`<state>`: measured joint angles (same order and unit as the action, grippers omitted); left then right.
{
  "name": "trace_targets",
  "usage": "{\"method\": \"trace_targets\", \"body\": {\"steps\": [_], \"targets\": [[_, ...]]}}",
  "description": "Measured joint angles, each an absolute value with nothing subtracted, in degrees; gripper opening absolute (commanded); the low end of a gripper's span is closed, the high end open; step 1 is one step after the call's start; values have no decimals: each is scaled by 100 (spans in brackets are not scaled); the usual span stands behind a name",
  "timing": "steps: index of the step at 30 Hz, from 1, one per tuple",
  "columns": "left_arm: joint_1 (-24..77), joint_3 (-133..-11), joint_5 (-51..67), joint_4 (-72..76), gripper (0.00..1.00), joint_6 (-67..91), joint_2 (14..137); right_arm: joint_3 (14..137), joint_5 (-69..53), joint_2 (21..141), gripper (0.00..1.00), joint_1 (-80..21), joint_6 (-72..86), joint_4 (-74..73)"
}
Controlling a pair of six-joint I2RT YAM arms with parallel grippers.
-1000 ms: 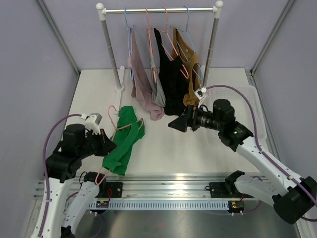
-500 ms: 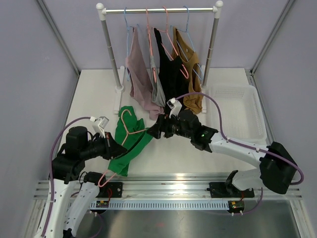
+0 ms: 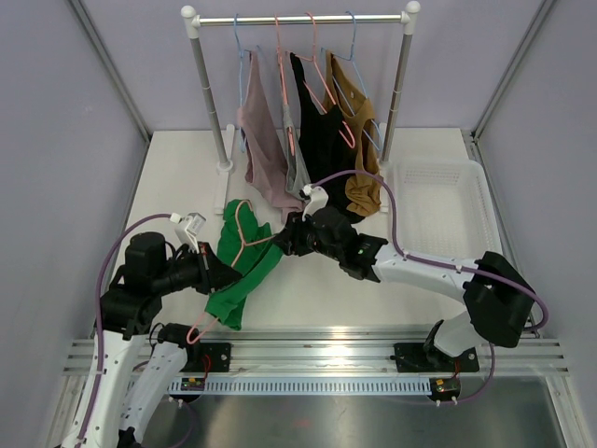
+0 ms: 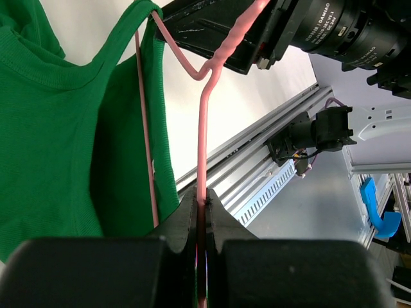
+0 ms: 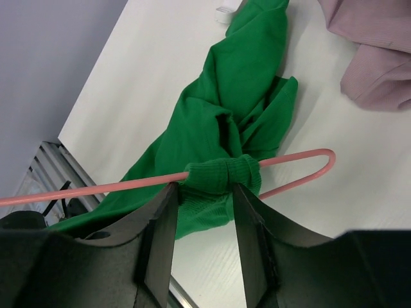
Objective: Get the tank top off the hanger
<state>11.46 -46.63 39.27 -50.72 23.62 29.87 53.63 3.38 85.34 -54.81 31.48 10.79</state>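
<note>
A green tank top [image 3: 241,271] hangs crumpled on a pink hanger [image 3: 244,245] held low over the table. My left gripper [image 3: 216,273] is shut on the hanger's wire [image 4: 204,128], with the green cloth [image 4: 58,128] draped to its right. In the right wrist view a bunched green strap [image 5: 221,174] wraps the pink hanger [image 5: 302,157]. My right gripper [image 5: 204,189] is open, and its jaws stand on either side of that strap, close against it. In the top view the right gripper [image 3: 284,238] sits at the hanger's right end.
A clothes rack [image 3: 298,19] at the back carries a pink garment [image 3: 266,159], a black one [image 3: 322,159] and a brown one [image 3: 359,131] on hangers. A white basket [image 3: 438,210] lies at the right. The metal rail [image 3: 326,350] runs along the near edge.
My right arm has swung left from near the rack to the hanger, and its jaws have narrowed around the green strap. The left gripper has lifted the hanger slightly rightward.
</note>
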Motion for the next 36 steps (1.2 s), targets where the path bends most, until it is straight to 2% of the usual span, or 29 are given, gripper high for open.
{"method": "trace_targets", "body": {"steps": [4, 7, 8, 14, 18, 21, 26, 31, 36], "targets": [[1146, -4668, 3924, -5072, 0, 2362, 2987, 5363, 403, 8606, 30, -5481, 3114, 1083], [1146, -4692, 3922, -5096, 0, 2359, 2987, 5363, 508, 8654, 4, -5481, 3072, 1041], [1146, -4705, 3916, -5105, 0, 2355, 2987, 5363, 556, 8656, 0, -5481, 3057, 1028], [1146, -4893, 3883, -5249, 0, 2198, 3011, 5382, 1046, 8656, 0, -5408, 2888, 768], [1146, -5006, 3887, -5408, 0, 2027, 3002, 5380, 1258, 8654, 0, -4880, 2877, 388], [1146, -5085, 3940, -5400, 0, 1968, 2971, 5312, 1297, 8600, 0, -4515, 2877, 290], [1146, -5371, 3970, -5212, 0, 2150, 2882, 5137, 1138, 8099, 0, -4477, 2864, 49], [1146, -5771, 3903, -4010, 0, 2731, 2556, 4825, 93, 6921, 0, -4464, 2825, 128], [1146, -5697, 3693, -1627, 0, 3343, 2412, 4753, -1704, 5780, 0, -4442, 2836, 432]]}}
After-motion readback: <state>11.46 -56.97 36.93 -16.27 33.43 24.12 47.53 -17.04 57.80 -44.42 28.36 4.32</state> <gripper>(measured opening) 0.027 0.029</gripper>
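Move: The green tank top's strap is still looped over the pink hanger's far shoulder, right between the right hand's part-closed fingers. The bare hanger tip lies about 3 cm ahead and 5 cm to the right of this hand; the hook some 9 cm ahead and 9 cm left. The tank top's body is roughly 6 cm back, 10 cm left and 8 cm lower. From the left hand, holding the near shoulder, the strap is about 9 cm ahead, 12 cm right and slightly lower. The strap is pinched as the right fingers close, then drawn along the hanger's far shoulder towards and past its tip, about 10 cm to the right with some forward and slightly down. Still gripping it, the right hand turns back towards its base and rises some 15 cm, while the left keeps hold of the hanger, lifts it about 20 cm, mostly late, and tips its fingers up some 40 degrees. ##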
